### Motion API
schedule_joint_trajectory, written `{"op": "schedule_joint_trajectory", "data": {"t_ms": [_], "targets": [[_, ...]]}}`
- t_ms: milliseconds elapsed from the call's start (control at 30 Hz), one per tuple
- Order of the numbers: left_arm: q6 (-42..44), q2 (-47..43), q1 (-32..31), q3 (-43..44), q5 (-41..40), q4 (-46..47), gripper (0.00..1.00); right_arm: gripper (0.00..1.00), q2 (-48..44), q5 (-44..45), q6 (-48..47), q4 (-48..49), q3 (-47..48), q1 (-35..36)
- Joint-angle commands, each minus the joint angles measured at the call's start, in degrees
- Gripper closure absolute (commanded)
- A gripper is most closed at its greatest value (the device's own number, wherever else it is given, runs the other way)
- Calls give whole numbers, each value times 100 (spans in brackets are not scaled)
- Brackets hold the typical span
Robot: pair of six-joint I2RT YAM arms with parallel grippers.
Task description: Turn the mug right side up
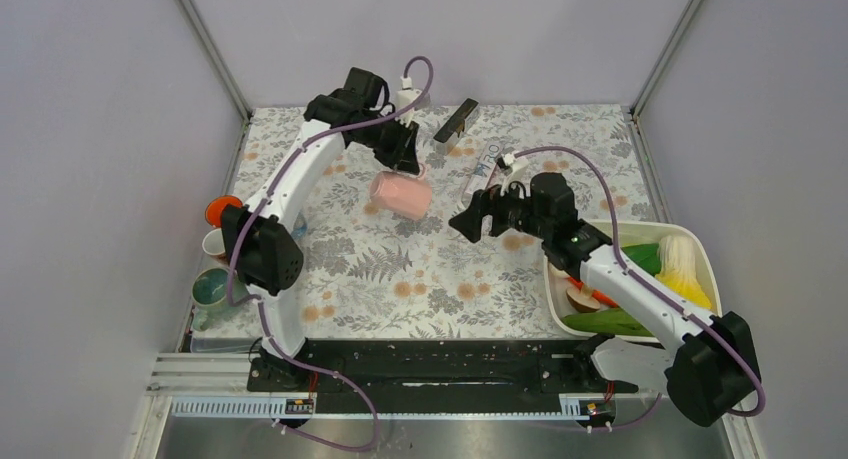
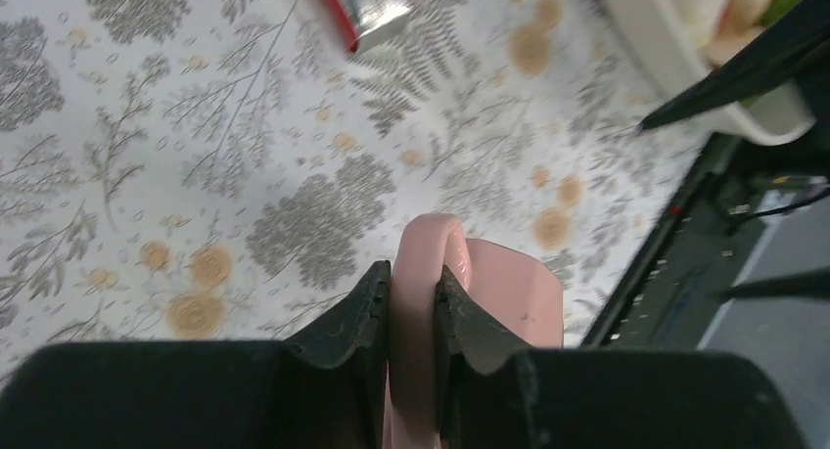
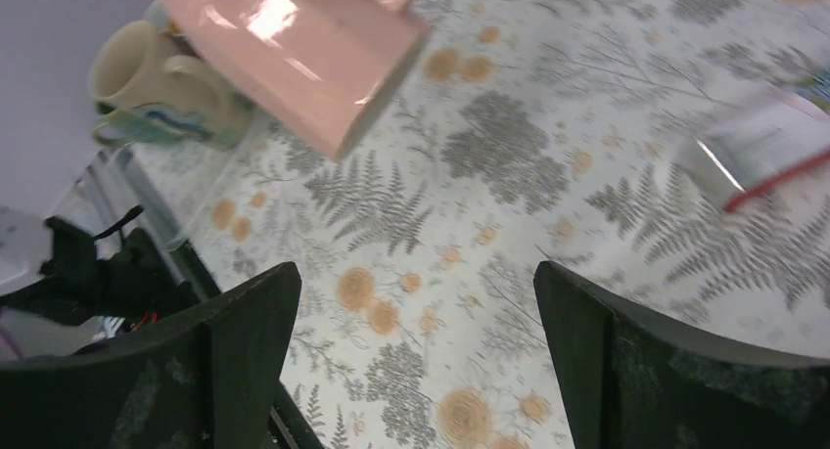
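Observation:
The pink mug hangs tilted on its side above the floral table, lifted off it. My left gripper is shut on the mug's handle, with the mug body just right of the fingers in the left wrist view. In the right wrist view the mug shows at the top left, its rim pointing down and right. My right gripper is open and empty, a short way right of the mug and above the table.
A white tray of vegetables sits at the right. A long red and white box and a narrow box with a black top lie at the back. An orange cup and other cups stand at the left edge.

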Motion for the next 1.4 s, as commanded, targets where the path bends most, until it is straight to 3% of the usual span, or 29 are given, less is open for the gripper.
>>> {"op": "schedule_joint_trajectory", "data": {"t_ms": [0,200,367,467,533,567,667,767,900,967,1133,1367], "targets": [[-1254,-601,52,118,1580,589,100,1,-300,-775,-264,1944,-377,577],[-2054,-1002,43,-155,2252,1137,100,1,-407,-1139,-562,3879,-1067,930],[-2283,-1119,-44,-227,2319,1336,100,2,-1,-1230,-195,4149,-725,1075],[-2426,-1110,-111,-328,2461,1435,100,13,315,-1266,219,4452,-477,1131],[-2450,-1095,-125,-388,2476,1459,100,28,401,-1240,472,4714,-425,1132],[-2420,-1095,-125,-431,2432,1458,100,41,414,-1199,582,4835,-429,1126],[-2205,-1096,-122,-567,2182,1402,100,96,317,-766,982,4905,-486,1130],[-1833,-1054,-121,-591,1767,1227,99,100,136,-149,1289,4384,-454,1129],[-1559,-1024,-119,-524,828,1147,26,100,14,656,2067,3717,-406,1130],[-1463,-1024,-83,-340,184,1148,3,100,34,1090,2581,3252,-383,1130],[-1049,-1116,16,128,-1763,1160,1,100,212,1945,3941,2681,-450,1123],[-556,-2010,-449,-920,-2703,1276,1,100,539,2742,5995,1873,96,1119]]}}
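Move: The pink mug, pinched by its handle in the left gripper, has its middle about 5 cm back, 2 cm left and 2 cm below that hand. The open right gripper waits about 8 cm back and 11 cm right of the left hand, level in height. From the right hand the mug is 3 cm ahead, 13 cm left; the red-white box 10 cm ahead, 5 cm right; the black-topped block 19 cm ahead, 2 cm left, both some 18 cm below. Left raises the mug some 8 cm, right reaches left-up, pinches its rim, left lets go, right lowers it. ##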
